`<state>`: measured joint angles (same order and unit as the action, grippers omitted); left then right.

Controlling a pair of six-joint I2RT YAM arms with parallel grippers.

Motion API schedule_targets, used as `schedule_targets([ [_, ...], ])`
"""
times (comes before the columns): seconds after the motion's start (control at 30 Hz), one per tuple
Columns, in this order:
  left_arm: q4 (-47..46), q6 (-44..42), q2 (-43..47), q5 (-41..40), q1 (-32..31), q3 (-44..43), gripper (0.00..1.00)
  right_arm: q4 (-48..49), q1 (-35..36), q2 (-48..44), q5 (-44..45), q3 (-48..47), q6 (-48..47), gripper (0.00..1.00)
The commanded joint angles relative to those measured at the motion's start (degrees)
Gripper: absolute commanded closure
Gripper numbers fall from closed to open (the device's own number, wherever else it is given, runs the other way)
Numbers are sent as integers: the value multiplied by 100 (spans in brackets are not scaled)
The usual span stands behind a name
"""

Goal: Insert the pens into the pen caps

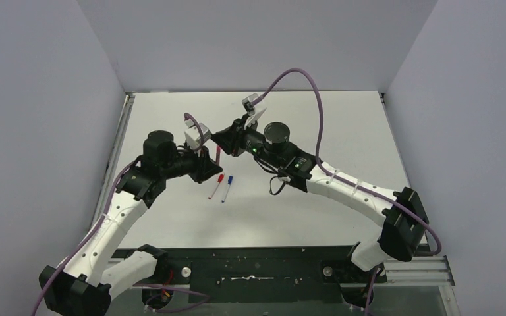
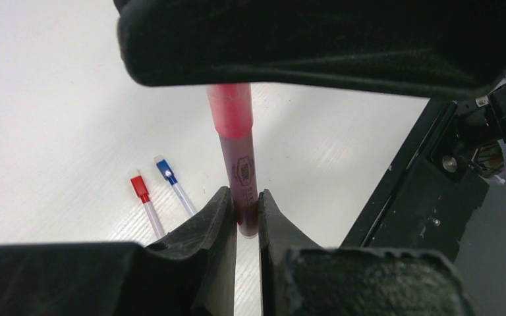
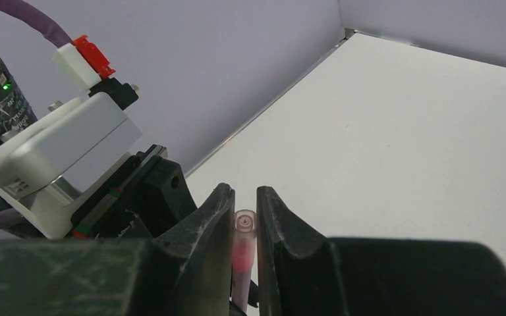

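My left gripper (image 2: 244, 197) is shut on the lower end of a pinkish-red pen (image 2: 240, 172), which stands upright above the table. Over the pen's top end sits a pale pink cap (image 2: 230, 108), and my right gripper (image 3: 244, 197) is shut on that cap (image 3: 244, 221); the pen's red tip glows through it. In the top view the pen (image 1: 218, 156) stands between the left gripper (image 1: 208, 164) and the right gripper (image 1: 224, 142). Two whitish pens lie side by side on the table, one wearing a red cap (image 2: 138, 185), the other a blue cap (image 2: 165, 169).
The two capped pens (image 1: 221, 187) lie just in front of the grippers on the white table (image 1: 316, 217). Grey walls close in the back and both sides. A black rail (image 1: 257, 270) with the arm bases runs along the near edge.
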<state>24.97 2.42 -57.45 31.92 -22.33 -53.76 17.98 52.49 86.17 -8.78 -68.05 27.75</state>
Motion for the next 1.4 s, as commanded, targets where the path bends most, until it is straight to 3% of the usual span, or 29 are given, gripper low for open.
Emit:
schedule_targets([
  [0.0,-1790,-215,310,-19,79,-280,100,-2137,-98,269,-1006,-400,-487,97],
  [0.23,-1681,-73,155,-31,79,282,100,-2215,-546,62,-877,-880,-656,62],
  [0.43,-1348,22,-77,-239,79,647,100,-1843,-1297,-470,-885,-634,-463,52],
  [0.67,-886,15,-469,-935,79,768,100,-1689,-1775,-979,-1148,-131,-410,48],
  [1.0,139,-68,-1565,-2624,86,411,100,-1780,-1958,-1442,-1327,746,-445,47],
  [1.37,350,133,-2387,-2974,88,193,100,-2004,-2056,-1702,-1425,1203,-406,45],
])
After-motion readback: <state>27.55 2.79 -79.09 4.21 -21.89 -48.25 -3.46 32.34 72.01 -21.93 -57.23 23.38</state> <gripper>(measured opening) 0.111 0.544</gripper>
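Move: The capped pink pen is in the left gripper. It is bound for bare table beside the red pen, about 8 cm ahead, 8 cm left and 22 cm below that hand; the red pen lies some 8 cm ahead and 4 left, the blue one 7 ahead and straight in line, both equally low. The right fingers still grip the pen cap, roughly 5 cm ahead of the left hand, 1 left and 8 above; from the right hand, the red pen is 3 cm ahead, 4 left and 30 below. Open the right fingers to about half to let go of the pen cap, and draw that gripper some 14 cm to the right, swinging out forward and partly back, then sinking about 7 cm. Keep the left grip on the pink pen: lift it slightly, then lower it about 17 cm net, drifting left and a little forward, towards the table beside the red pen, tipping the fingers some 40 degrees to point more downward. ##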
